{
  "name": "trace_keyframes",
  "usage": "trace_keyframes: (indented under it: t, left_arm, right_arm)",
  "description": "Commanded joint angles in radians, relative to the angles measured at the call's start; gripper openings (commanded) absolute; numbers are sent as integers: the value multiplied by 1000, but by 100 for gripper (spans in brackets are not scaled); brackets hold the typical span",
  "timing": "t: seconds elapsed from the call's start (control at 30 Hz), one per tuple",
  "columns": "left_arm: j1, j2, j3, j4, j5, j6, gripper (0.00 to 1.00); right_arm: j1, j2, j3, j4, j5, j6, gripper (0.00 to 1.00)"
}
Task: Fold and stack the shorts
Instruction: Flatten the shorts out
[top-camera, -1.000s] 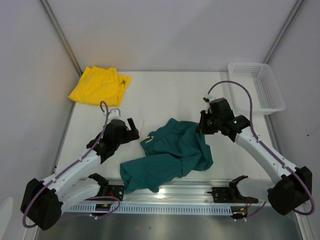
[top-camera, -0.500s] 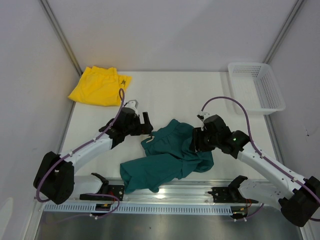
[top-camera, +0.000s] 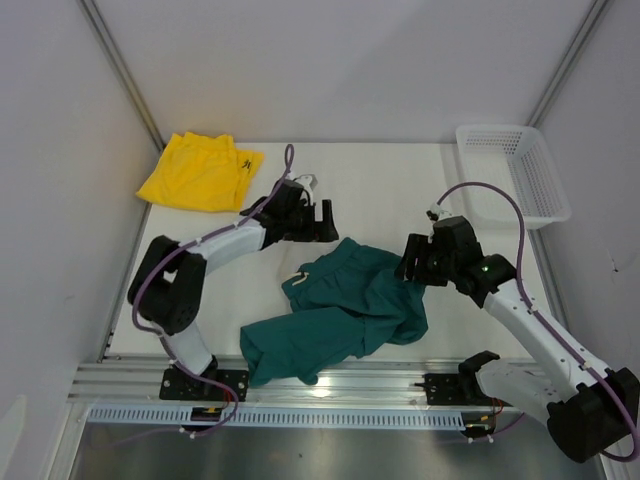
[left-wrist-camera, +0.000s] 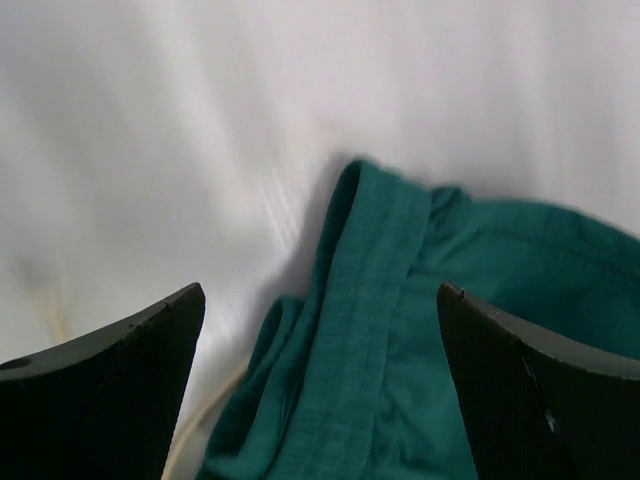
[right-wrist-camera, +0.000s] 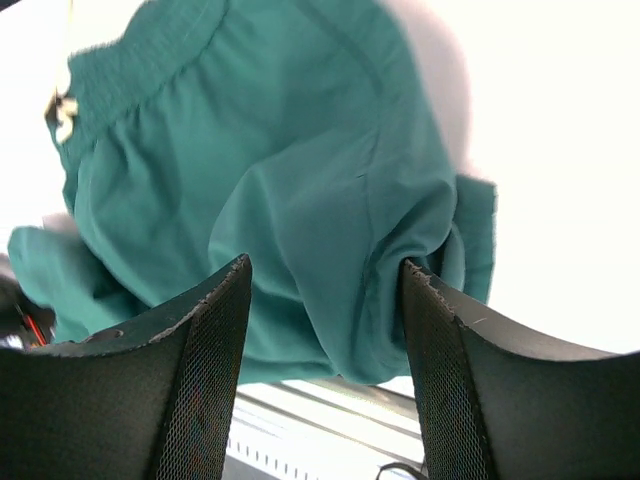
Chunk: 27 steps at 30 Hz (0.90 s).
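The dark teal shorts (top-camera: 340, 305) lie crumpled at the table's front centre. Their waistband (left-wrist-camera: 370, 320) shows in the lower middle and right of the left wrist view, with a cream drawstring beside it. My left gripper (top-camera: 328, 222) hovers wide open just behind the shorts' back edge, and in the left wrist view it (left-wrist-camera: 320, 385) holds nothing. My right gripper (top-camera: 408, 265) is at the shorts' right edge. Its jaws (right-wrist-camera: 325, 268) stand apart above a fold of teal fabric (right-wrist-camera: 300, 200), not pinching it. The yellow shorts (top-camera: 200, 170) lie at the back left corner.
A white mesh basket (top-camera: 515, 175) stands at the back right, partly over the table's edge. A metal rail (top-camera: 330, 385) runs along the near edge. Grey walls close in on both sides.
My right gripper has opened and let go of the teal shorts, then drawn back to the right. The left arm has swung toward the back and right, up to the shorts' waistband.
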Motion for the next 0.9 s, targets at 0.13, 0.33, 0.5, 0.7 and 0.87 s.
trace_keyframes:
  t: [0.13, 0.33, 0.5, 0.7, 0.87]
  left_arm:
    - [-18, 194, 244, -50, 106, 73, 99]
    - [-42, 298, 319, -85, 167, 66, 95]
    - [-68, 346, 330, -65, 197, 53, 93]
    - [-68, 399, 383, -57, 249, 17, 75]
    - [-67, 422, 405, -27, 255, -19, 27]
  right_arm:
    - [-93, -29, 14, 43, -67, -3, 63]
    - [-122, -29, 10, 46, -89, -12, 63]
    - [-131, -24, 11, 52, -100, -18, 63]
    - [-138, -32, 10, 49, -106, -17, 63]
    - [-141, -38, 0, 52, -114, -14, 63]
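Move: The far corner of the green shorts' waistband lies about 8 cm to the right of my left hand and 7 cm below it, only 1 cm or so farther out. The white drawstring on the same waistband is some 8 cm back and 5 cm left of my left hand. The bunched fold near my right fingers is roughly 19 cm right and 10 cm back. From my right hand that corner lies about 13 cm ahead, 15 cm left and 12 cm down. I sweep my left hand about 9 cm right onto the green shorts' waistband corner, first swinging some 3 cm forward, then sinking about 5 cm and easing part of the way back. The wrist tips down and turns clockwise some 15 degrees; the wide-open fingers close most of the way around the corner. My right hand eases 2 cm right and forward, fingers still partly open by the fold. ##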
